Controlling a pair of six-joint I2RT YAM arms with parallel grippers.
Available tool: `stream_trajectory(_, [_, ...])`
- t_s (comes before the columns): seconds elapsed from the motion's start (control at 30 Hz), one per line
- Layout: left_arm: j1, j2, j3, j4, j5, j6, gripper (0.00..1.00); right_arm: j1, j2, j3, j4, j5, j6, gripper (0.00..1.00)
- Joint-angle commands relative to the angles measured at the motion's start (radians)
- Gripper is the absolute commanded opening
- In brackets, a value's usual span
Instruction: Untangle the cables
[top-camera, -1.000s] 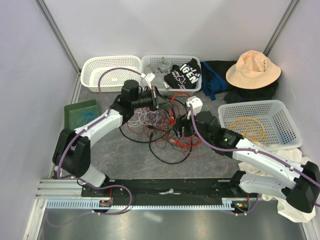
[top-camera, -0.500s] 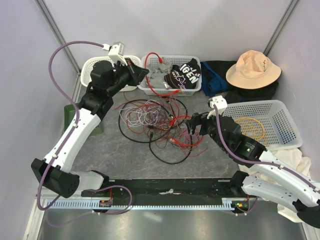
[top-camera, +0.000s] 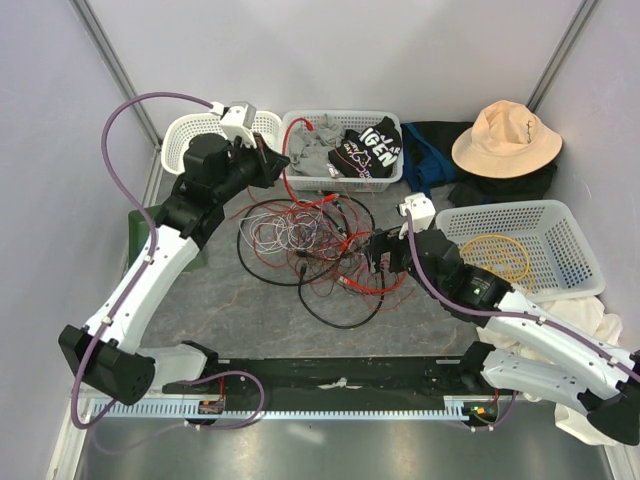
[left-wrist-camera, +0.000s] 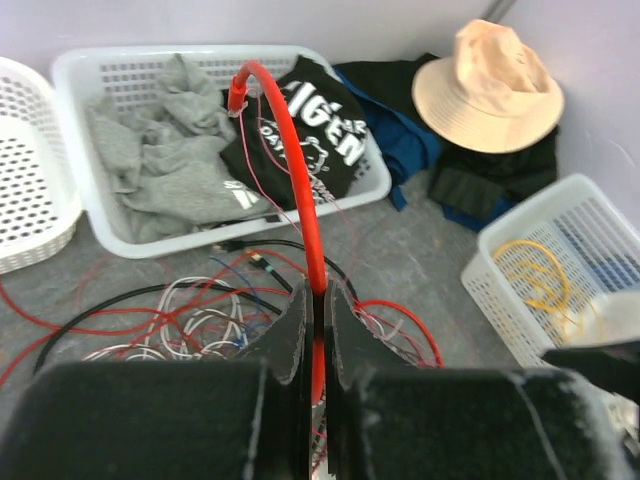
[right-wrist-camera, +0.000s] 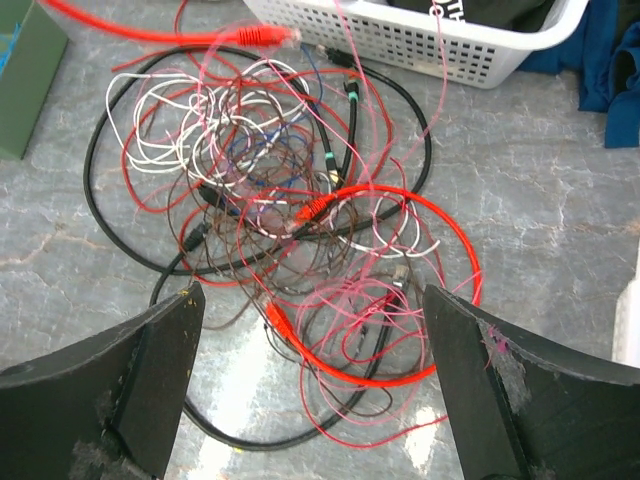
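The cables (top-camera: 320, 245) lie in a loose tangle of red, black, white and pink strands on the grey table, also in the right wrist view (right-wrist-camera: 300, 200). My left gripper (top-camera: 276, 160) is raised at the tangle's back left, shut on a thick red cable (left-wrist-camera: 300, 180). That cable arches up over the middle basket, and its lower run drops back into the tangle. My right gripper (top-camera: 384, 250) hangs wide open over the tangle's right side. Nothing is between its fingers (right-wrist-camera: 310, 300).
Behind the tangle stand an empty white basket (top-camera: 190, 135) and a white basket of clothes (top-camera: 345, 182). A third basket (top-camera: 560, 215) on the right holds a coiled yellow cable (top-camera: 497, 255). A tan hat (top-camera: 505, 135) lies on dark clothes. A green box (top-camera: 135, 235) is at left.
My left arm rose from the tangle up and back to the left, drawing the red cable out with it. My right gripper opened wide and shifted slightly over the tangle.
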Motion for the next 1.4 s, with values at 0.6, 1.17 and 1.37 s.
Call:
stream_trajectory(0.6, [-0.006, -0.354, -0.153, -0.095, 0.27, -0.041, 0.02, -0.032, 0.554, 0.29, 0.66, 0.087, 0.025, 0.98])
stream_trajectory(1.17, [-0.006, -0.365, -0.167, -0.126, 0.177, -0.023, 0.02, -0.095, 0.481, 0.418, 0.562, 0.019, -0.044, 0.0])
stream_trajectory(1.37, [-0.008, -0.327, -0.15, -0.124, 0.013, -0.041, 0.02, -0.094, 0.239, 0.427, 0.407, -0.012, -0.012, 0.0])
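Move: A thin pink strand stands up out of the tangle about 16 cm ahead of the open right hand, 10 cm to its left and 4 cm above it. The pile's middle lies some 16 cm ahead, 16 cm left and 18 cm below, and the clothes basket about 40 cm ahead and 10 cm left, 15 cm lower. From the left hand, already holding the red cable, that strand is roughly level fore and aft, 16 cm right and 9 cm lower. The open right hand reaches some 17 cm forward and 10 cm left over the pile, rising slightly, shuts its fingers on the thin pink strand, then lifts it about 10 cm while drawing back roughly 5 cm and a little right, its fingertips tilting up. Meanwhile the left hand keeps its pinch on the red cable and pulls back about 12 cm towards the robot, turning some 15 degrees clockwise to clear the way, and eases slightly forward again at the end. ##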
